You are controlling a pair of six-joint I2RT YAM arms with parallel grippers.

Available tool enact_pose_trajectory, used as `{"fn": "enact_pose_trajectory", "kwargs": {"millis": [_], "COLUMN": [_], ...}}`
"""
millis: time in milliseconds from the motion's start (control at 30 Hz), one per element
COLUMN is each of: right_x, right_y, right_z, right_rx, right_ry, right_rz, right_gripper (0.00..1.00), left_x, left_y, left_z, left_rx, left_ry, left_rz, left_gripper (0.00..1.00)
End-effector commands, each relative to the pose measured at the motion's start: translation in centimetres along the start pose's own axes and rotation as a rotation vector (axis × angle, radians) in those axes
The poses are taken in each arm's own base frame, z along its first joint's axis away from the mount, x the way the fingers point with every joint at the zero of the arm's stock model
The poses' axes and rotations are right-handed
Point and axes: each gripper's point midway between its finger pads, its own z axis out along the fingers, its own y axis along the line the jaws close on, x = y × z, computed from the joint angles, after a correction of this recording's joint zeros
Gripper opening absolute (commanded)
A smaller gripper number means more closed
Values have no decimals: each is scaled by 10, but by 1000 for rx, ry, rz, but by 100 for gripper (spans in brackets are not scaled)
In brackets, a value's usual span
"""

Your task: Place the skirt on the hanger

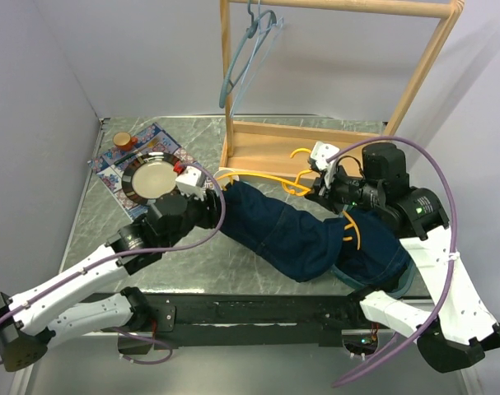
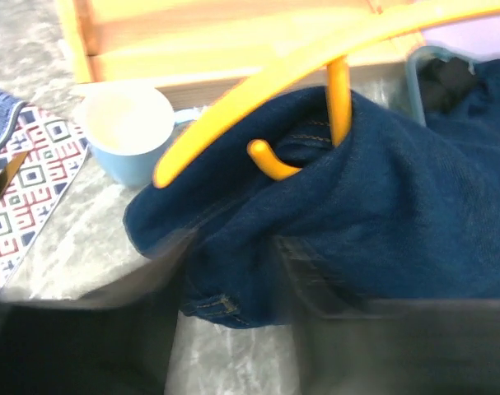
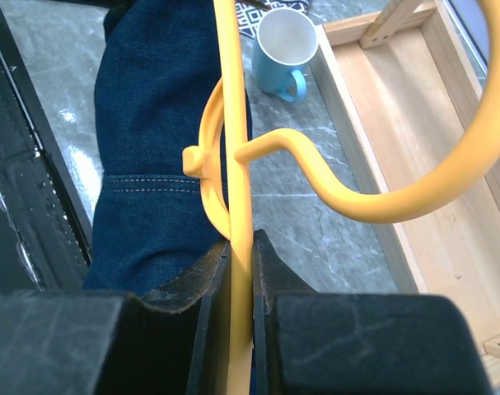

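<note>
A dark blue denim skirt (image 1: 291, 234) hangs over the table, between the two arms. A yellow hanger (image 1: 292, 188) runs into it, with one arm and a small hook poking from the fabric (image 2: 258, 74). My right gripper (image 1: 322, 189) is shut on the hanger's straight bar (image 3: 237, 123), beside the skirt (image 3: 159, 123). My left gripper (image 1: 210, 196) is at the skirt's left end. Its blurred fingers stand apart (image 2: 233, 276) around a stitched corner of the skirt (image 2: 381, 206), with bare table showing between them.
A wooden rack (image 1: 299, 148) stands behind the skirt, and a blue-grey hanger (image 1: 250, 49) hangs from its rail. A light blue mug (image 2: 126, 132) sits by the rack's base. At the back left are a patterned mat (image 1: 122, 169), a plate (image 1: 151, 177) and a small jar (image 1: 122, 140).
</note>
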Motion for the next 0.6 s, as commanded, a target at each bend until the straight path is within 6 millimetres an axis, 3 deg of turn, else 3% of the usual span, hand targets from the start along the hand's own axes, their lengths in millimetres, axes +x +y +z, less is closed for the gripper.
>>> {"fn": "enact_pose_trajectory", "kwargs": {"millis": [0, 33, 67, 167, 300, 467, 567], "right_x": [-24, -26, -25, -26, -25, -19, -20], "right_y": [-5, -9, -15, -41, -67, -81, -81], "right_z": [-10, -10, -10, -15, -19, -17, -16], "right_rx": [32, 50, 78, 209, 317, 340, 324], "right_ry": [-111, -116, -113, -111, -104, -93, -102], "right_rz": [-46, -43, -34, 6, 44, 75, 82], "right_gripper": [0, 0, 0, 0, 0, 0, 0], "left_x": [0, 4, 10, 23, 23, 24, 36], "left_y": [-22, -24, -31, -36, -40, -36, -27], "left_z": [7, 7, 3, -9, -37, -61, -61], "left_rx": [150, 170, 213, 250, 293, 288, 245], "left_ry": [31, 48, 79, 141, 149, 151, 171], "left_rz": [7, 3, -4, -59, -152, -252, -280], "left_gripper": [23, 5, 1, 1, 1, 1, 1]}}
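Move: The skirt's left edge lies almost between the left fingers, about 1 cm ahead, 2 cm right and 2 cm below. The skirt's middle is roughly 17 cm right, 6 cm back and 6 cm down. The hanger's left end is some 5 cm ahead, level sideways and 4 cm above; the mug is about 18 cm ahead and 1 cm right, far below. From the right hand, already holding the hanger, the skirt's left edge is some 22 cm left, 2 cm ahead and 10 cm lower. The skirt's left edge is pinched as the left fingers shut fully, the hand easing about 2 cm right; the left hand then draws that edge back some 6 cm and slightly up, rolling left side down and turning clockwise. The right hand keeps its grip on the hanger, carrying it about 4 cm forward and right, away from the left hand, turning clockwise some 10 degrees. ##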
